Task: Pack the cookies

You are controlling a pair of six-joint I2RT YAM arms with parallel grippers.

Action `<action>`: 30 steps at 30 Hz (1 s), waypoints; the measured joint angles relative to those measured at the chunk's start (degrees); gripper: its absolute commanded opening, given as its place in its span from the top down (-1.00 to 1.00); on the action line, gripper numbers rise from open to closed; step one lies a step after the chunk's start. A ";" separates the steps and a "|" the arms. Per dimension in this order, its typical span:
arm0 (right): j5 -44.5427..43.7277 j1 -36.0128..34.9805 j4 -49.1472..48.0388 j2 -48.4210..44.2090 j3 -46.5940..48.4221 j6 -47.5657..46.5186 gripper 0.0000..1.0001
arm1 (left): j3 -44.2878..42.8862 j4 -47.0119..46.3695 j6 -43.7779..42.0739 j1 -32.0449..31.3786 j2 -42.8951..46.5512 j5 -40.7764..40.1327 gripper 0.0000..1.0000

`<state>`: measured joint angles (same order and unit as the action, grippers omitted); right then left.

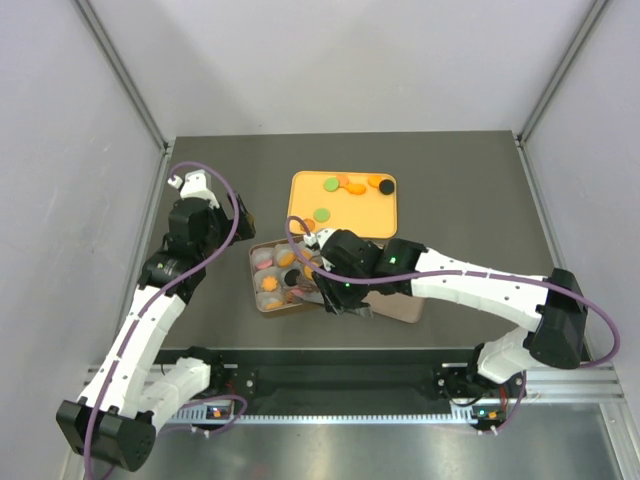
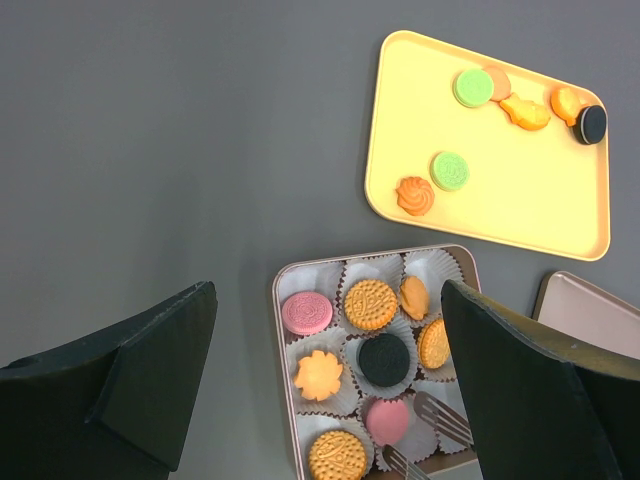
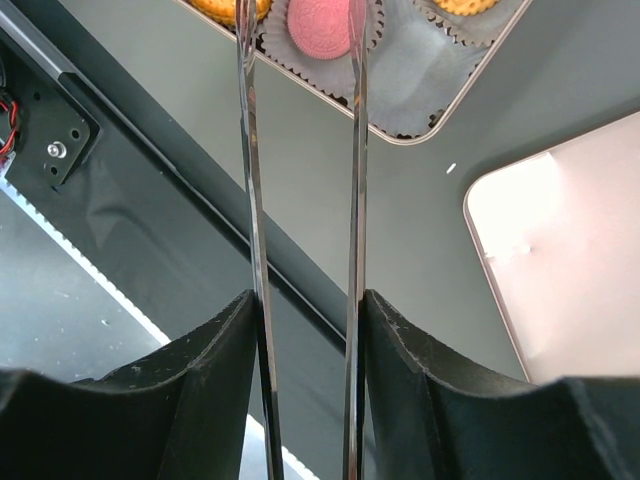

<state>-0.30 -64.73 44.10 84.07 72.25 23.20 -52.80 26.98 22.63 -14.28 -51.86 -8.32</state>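
Note:
Cookies (image 2: pixel 370 303) sit in white paper cups in a shallow tin (image 2: pixel 281 340); more cookies (image 2: pixel 449 170) lie loose on an orange tray (image 2: pixel 500 200) behind it. My right gripper (image 3: pixel 305 300) is shut on metal tongs (image 3: pixel 355 150), whose two tips straddle a pink cookie (image 3: pixel 320 25) in the tin's near row; the tips (image 2: pixel 440 415) also show in the left wrist view. In the top view the right gripper (image 1: pixel 335 290) is over the tin's near right part. My left gripper (image 1: pixel 238 215) is open and empty, held above the table left of the tin.
The tin's lid (image 1: pixel 400 308) lies flat on the table to the right of the tin, under my right arm. The table's near edge and black rail (image 3: pixel 130 170) are just below the tin. Grey walls enclose the table on three sides.

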 measured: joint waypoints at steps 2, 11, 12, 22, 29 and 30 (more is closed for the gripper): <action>-0.02 -0.02 0.00 0.00 0.00 0.00 0.10 | 0.00 0.00 0.00 0.00 0.00 0.00 -0.98; -1.40 1.03 1.66 -0.24 1.49 -1.09 0.10 | 0.00 0.00 0.00 0.02 0.00 0.00 -0.98; -1.66 1.81 2.32 -0.57 2.25 -1.44 0.10 | 0.00 0.00 0.00 0.02 0.00 0.00 -0.98; -6.75 19.87 2.71 -3.26 10.51 -6.43 0.10 | 0.00 0.00 0.00 0.07 0.00 0.02 -0.98; -9.33 24.90 1.01 8.83 18.99 -9.70 0.12 | 0.00 0.00 0.02 0.07 0.00 -0.02 -0.98; -9.55 24.98 0.52 10.97 19.91 -10.05 0.12 | 0.00 0.00 0.02 0.09 0.00 -0.02 -0.98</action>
<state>-9.85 -39.75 44.62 95.04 92.16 13.15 -52.80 26.98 22.65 -14.20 -51.86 -8.34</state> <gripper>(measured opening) 0.447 0.991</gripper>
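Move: The right gripper, holding the tongs, has the upper green cookie on the yellow tray about 31 cm ahead, roughly level left-right and some 10 cm below. Around it, the small orange cookie is 32 cm ahead and 3 cm right, the fish-shaped cookie 30 cm ahead and 5 cm right, and the lower green cookie 24 cm ahead and 4 cm left. From the idle left gripper, the upper green cookie lies about 13 cm ahead, 20 cm right and 18 cm below. Carry the tongs in the right gripper away from the pink cookie in the box, some 20 cm forward and about 7 cm right, towards the green cookies on the yellow tray. Arc up roughly 8 cm over the box rim, then start sinking as you come over the tray. Meanwhile turn the wrist about 25 degrees clockwise and swing the fingers slightly up; keep the grip on the tongs unchanged. ##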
